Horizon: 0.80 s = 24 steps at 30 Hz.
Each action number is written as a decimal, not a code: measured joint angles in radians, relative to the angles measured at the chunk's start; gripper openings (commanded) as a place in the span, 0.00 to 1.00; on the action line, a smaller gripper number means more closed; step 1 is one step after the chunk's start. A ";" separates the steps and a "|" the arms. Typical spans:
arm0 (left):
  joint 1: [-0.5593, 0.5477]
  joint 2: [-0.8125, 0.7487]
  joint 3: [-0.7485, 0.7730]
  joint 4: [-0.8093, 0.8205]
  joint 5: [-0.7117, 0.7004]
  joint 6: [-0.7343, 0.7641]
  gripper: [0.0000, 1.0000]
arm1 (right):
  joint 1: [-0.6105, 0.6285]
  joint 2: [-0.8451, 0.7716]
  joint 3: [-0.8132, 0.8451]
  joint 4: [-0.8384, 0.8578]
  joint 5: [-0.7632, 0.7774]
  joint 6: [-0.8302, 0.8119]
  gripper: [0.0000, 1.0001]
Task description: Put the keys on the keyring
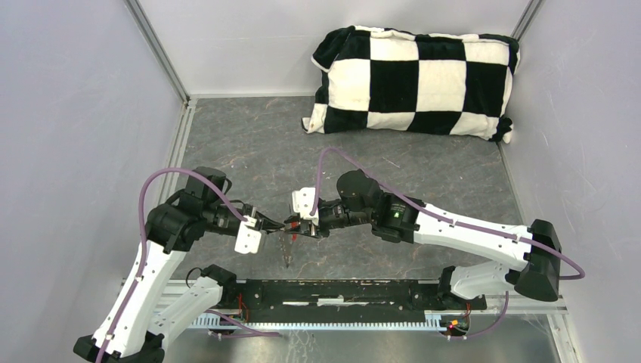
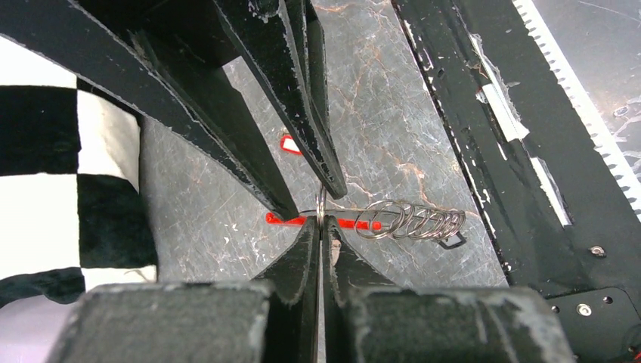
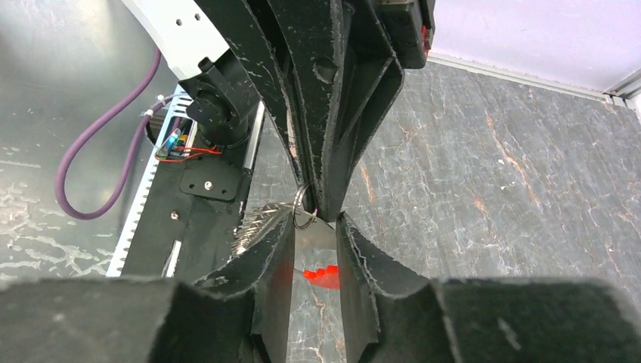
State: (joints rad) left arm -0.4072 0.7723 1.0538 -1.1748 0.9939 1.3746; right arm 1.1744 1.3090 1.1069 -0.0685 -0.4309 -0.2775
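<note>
My left gripper [image 1: 274,224] [image 2: 321,223] is shut on a thin silver ring [image 2: 321,203] of the keyring, held above the table. The ring chain [image 2: 412,221] [image 1: 287,249] trails toward the near rail. The red fob [image 2: 359,224] shows edge-on behind the tips. A small dark-headed key [image 2: 453,240] sits at the chain's far end. My right gripper [image 1: 296,225] [image 3: 316,219] meets the left tip to tip. It holds nothing yet; its jaws are still closing at the silver ring [image 3: 302,208].
A black-and-white checked pillow [image 1: 416,79] lies at the back right. A black rail [image 1: 340,291] [image 2: 514,151] runs along the near edge. Grey walls close in the left, right and back sides.
</note>
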 measured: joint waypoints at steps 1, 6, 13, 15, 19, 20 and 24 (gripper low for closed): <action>0.000 0.000 0.000 0.002 0.000 -0.005 0.02 | 0.000 0.000 0.000 0.000 0.000 0.002 0.27; 0.000 0.001 0.000 0.002 -0.003 -0.019 0.02 | 0.002 0.000 0.000 0.013 0.010 0.013 0.16; 0.002 0.010 0.004 0.008 -0.008 -0.053 0.06 | 0.002 0.000 0.000 0.026 0.026 0.031 0.00; 0.004 0.011 0.004 0.014 -0.010 -0.076 0.16 | 0.002 0.000 -0.003 0.034 0.035 0.039 0.00; 0.006 0.006 0.004 0.069 -0.018 -0.185 0.25 | 0.002 -0.025 -0.085 0.151 0.073 0.076 0.01; 0.006 0.003 0.004 0.093 -0.014 -0.227 0.25 | 0.002 -0.041 -0.120 0.193 0.083 0.087 0.00; 0.005 -0.031 -0.017 0.224 0.002 -0.425 0.28 | -0.006 -0.132 -0.320 0.421 0.115 0.167 0.00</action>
State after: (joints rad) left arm -0.4019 0.7410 1.0370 -0.9512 0.9958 0.9497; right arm 1.1687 1.1767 0.7868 0.3527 -0.3161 -0.1101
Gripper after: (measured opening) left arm 0.263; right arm 0.010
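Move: Between the right hand's slightly open pads, about 1 cm left of its hand point and level with it, sits the wire ring, which the left fingertips still pinch about 1 cm to the left hand's right. From the right hand, the red handle hangs about 6 cm below and straight under. The coil of rings hangs roughly 6 cm back, 1 cm left and 7 cm down, and the red-tagged key lies on the table about 9 cm ahead, 17 cm right and 27 cm below. Closing almost in place, the right fingers pinch the wire ring; the left fingers then open partway and let go of it. The left hand comes away upward about 2 cm and a little forward, rolling and turning counter-clockwise, while the right draws back some 2 cm to the right with the ring, its fingertips tipping up about 10 degrees. ##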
